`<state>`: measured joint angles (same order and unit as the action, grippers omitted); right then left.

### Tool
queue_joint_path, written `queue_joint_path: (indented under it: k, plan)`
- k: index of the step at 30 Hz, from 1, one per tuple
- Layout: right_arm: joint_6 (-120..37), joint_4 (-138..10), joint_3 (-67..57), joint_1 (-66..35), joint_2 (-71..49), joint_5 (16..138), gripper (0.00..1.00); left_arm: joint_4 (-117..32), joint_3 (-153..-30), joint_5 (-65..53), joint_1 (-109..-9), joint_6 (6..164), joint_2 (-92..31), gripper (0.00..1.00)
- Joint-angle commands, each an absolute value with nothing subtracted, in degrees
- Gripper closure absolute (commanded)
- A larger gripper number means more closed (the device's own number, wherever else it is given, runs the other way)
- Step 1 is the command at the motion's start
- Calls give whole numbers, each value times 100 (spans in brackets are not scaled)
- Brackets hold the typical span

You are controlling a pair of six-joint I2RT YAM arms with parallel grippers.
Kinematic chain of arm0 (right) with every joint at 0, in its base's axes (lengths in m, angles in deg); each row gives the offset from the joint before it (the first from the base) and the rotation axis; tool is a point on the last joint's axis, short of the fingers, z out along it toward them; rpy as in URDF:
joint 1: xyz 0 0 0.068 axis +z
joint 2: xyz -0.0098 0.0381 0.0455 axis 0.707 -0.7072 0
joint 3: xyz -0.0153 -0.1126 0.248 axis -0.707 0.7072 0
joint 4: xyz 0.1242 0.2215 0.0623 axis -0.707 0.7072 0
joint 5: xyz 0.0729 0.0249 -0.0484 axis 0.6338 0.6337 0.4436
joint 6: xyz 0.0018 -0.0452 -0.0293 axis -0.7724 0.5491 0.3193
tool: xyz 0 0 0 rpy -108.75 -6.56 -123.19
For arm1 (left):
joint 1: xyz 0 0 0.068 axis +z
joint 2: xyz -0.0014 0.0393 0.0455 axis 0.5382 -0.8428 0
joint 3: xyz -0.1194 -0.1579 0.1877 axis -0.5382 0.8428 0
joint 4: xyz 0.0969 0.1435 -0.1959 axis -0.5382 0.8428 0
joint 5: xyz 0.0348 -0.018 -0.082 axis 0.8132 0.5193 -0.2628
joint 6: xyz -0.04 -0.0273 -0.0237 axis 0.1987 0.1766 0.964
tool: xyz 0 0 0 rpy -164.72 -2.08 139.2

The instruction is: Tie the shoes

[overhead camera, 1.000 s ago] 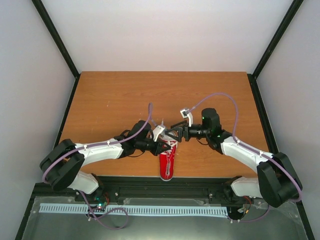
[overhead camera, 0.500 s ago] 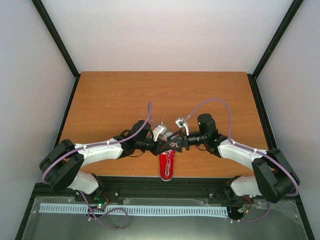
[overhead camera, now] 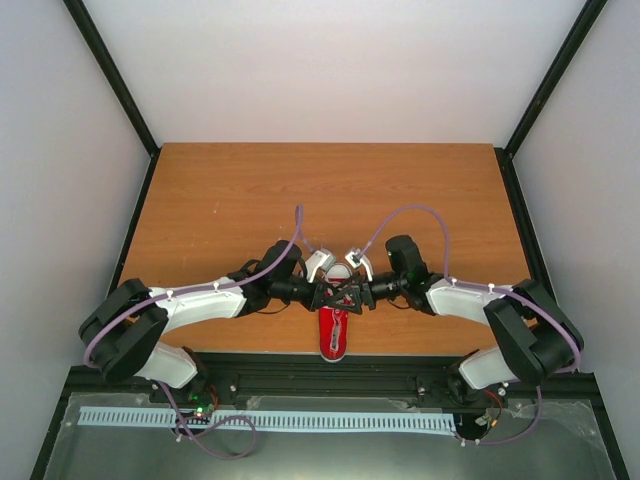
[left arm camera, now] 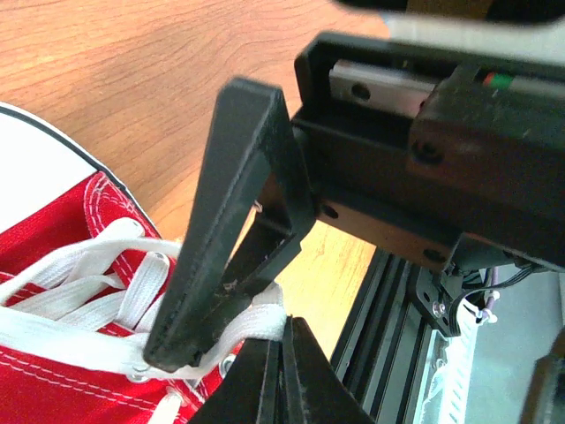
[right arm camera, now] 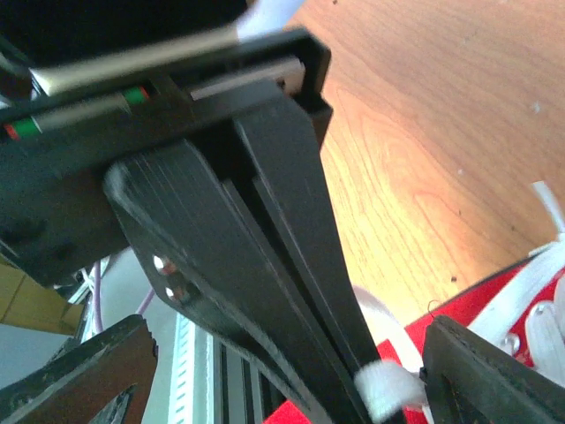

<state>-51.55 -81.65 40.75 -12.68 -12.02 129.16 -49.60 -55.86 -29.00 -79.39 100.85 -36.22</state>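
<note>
The red sneaker [overhead camera: 334, 333] with white toe cap lies at the table's near edge, toe away from the arm bases. Both grippers meet over its laced part. My left gripper [overhead camera: 326, 295] is shut on a white lace [left arm camera: 258, 323], pinched at its tips [left arm camera: 284, 353] just above the red canvas [left arm camera: 62, 362]. My right gripper [overhead camera: 351, 293] is open. In the right wrist view its two fingers stand wide apart [right arm camera: 291, 375] on either side of the left gripper's shut tips and the held bit of lace [right arm camera: 388, 389]. The shoe's red upper [right arm camera: 521, 291] shows at the lower right.
The wooden table [overhead camera: 250, 200] stretches away behind the shoe. A black aluminium rail [overhead camera: 400, 365] runs along the near edge right beside the shoe's heel. White walls with black corner posts close in the left, right and back.
My right arm has moved down and towards the near edge until its open fingers straddle the left gripper's tips. The left gripper has stayed put, holding the lace.
</note>
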Motion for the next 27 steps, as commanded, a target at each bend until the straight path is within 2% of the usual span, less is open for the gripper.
queue_joint_path:
  k: [1, 9, 17, 20, 23, 27]
  plan:
    - [-4960, -8316, 4302, -1191, -1303, 12903, 18, -5346, -5701, -2918, -7939, 10242, -3545, 99]
    - [-4956, -8436, 4435, -1177, -1382, 12801, 21, -5366, -5745, -2861, -7906, 10337, -3644, 99]
    - [-4873, -8347, 4416, -1153, -1495, 12761, 28, -5377, -5773, -2635, -7882, 10469, -3723, 99]
    - [-4902, -8380, 4404, -1138, -1517, 12760, 39, -5426, -5822, -2641, -7871, 10507, -3830, 99]
    - [-4902, -8337, 4388, -1124, -1514, 12725, 54, -5461, -5865, -2579, -7842, 10511, -3931, 99]
    - [-4869, -8259, 4399, -1124, -1480, 12646, 67, -5538, -5893, -2546, -7760, 10496, -4036, 99]
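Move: The length of lace wrapped over the left fingertips lies within the right hand's wide-open fingers, about 1 cm ahead of that hand, 1 cm to its left and 3 cm lower. From the left hand the wrapped lace is right at the pads. The shoe's crossed lacing lies some 3 cm ahead of the left hand and 4 cm below; the white toe cap is about 7 cm ahead of the left hand, 1 cm to its right and 6 cm below. Down about 3.5 cm and slightly back, the right hand sinks around the left fingertips and the lace wrapped on them, its pads first hovering wide, then closing from nearly full to under half open, one pad coming up against the lace. The left hand stays shut on the lace and late on eases forward 1.5 cm and a little down. ##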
